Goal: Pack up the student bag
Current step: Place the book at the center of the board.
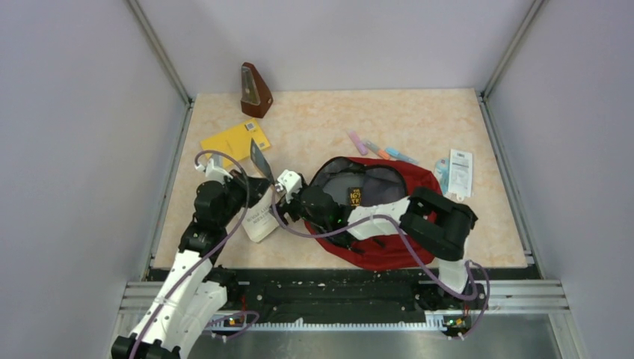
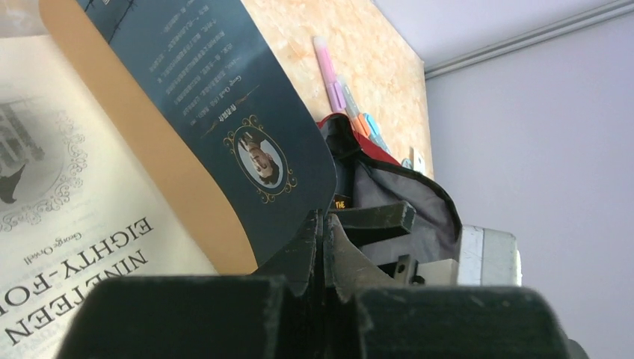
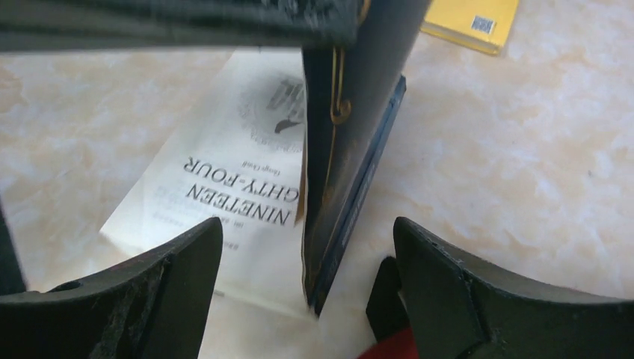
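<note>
The student bag (image 1: 389, 247), dark red with its mouth unzipped and a grey lining showing, lies at the front right of the table; its opening (image 2: 396, 194) also shows in the left wrist view. An open paperback (image 1: 259, 218) lies left of it, its white title page (image 3: 224, 172) facing up. Its dark blue cover (image 1: 259, 161) (image 2: 224, 97) (image 3: 351, 127) stands raised. My left gripper (image 1: 253, 183) (image 2: 323, 235) is shut on that cover's edge. My right gripper (image 1: 288, 187) (image 3: 306, 228) reaches across the bag and is open, its fingers either side of the raised cover without touching it.
A yellow book (image 1: 235, 140) (image 3: 471, 22) lies behind the paperback, and a brown metronome (image 1: 256, 91) stands at the back left. Several highlighters (image 1: 374, 148) (image 2: 333, 75) lie behind the bag. A white packet (image 1: 460, 172) lies at its right. Metal rails edge the table.
</note>
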Motion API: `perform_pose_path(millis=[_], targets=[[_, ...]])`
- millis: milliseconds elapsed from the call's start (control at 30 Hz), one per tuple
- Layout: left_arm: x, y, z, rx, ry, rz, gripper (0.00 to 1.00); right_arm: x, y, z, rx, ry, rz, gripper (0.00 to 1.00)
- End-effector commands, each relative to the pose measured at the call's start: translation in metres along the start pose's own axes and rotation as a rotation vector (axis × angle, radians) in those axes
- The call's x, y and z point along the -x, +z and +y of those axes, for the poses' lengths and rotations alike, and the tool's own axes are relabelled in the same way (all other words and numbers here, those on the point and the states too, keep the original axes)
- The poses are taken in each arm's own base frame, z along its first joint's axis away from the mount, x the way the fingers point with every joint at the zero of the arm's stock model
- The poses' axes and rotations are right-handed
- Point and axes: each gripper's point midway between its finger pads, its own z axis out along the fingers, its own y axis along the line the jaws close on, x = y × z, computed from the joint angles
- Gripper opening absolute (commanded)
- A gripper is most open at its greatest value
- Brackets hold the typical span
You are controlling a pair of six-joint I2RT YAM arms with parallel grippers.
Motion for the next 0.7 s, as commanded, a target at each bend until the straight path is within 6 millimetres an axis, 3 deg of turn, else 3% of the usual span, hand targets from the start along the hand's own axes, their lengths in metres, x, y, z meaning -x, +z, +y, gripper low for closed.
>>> perform_pose_path(millis=[0, 133, 233, 300, 433, 567, 667], targets=[[0.008, -0.007, -0.01, -0.026, -0.027, -0.04, 0.0, 0.045, 0.027, -0.01, -0.13, -0.082, -0.156, 0.79], [0.009, -0.014, -0.011, -0.021, -0.03, -0.052, 0.0, 0.043, 0.035, -0.035, -0.274, -0.139, -0.17, 0.51], [0.009, -0.02, -0.009, -0.015, -0.026, -0.06, 0.0, 0.048, 0.033, -0.045, -0.327, -0.189, -0.183, 0.15], [0.011, -0.024, -0.005, 0.009, -0.016, -0.074, 0.1, 0.057, 0.026, -0.048, -0.34, -0.215, -0.193, 0.0], [0.016, -0.033, 0.01, 0.081, 0.005, -0.12, 0.64, 0.092, -0.002, -0.054, -0.366, -0.247, -0.24, 0.0], [0.017, -0.037, 0.008, 0.075, -0.009, -0.131, 0.81, 0.122, -0.036, -0.063, -0.394, -0.279, -0.282, 0.0], [0.017, -0.037, -0.003, 0.029, -0.086, -0.13, 0.89, 0.127, -0.053, -0.061, -0.37, -0.294, -0.291, 0.0]])
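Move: The book lies open below the hands, its cover already held up by the shut left fingers; its middle is some 7 cm left of the open right hand, about 1 cm ahead and 9 cm below. From that hand the yellow book is roughly 18 cm ahead and 15 cm left, the red bag about 30 cm right and 4 cm back. From the left hand the book's middle is about 6 cm back, 5 cm left and 17 cm below. Right hand reaches 5 cm forward, pinches the raised cover, then lifts rightward while left lets go, backing off. ##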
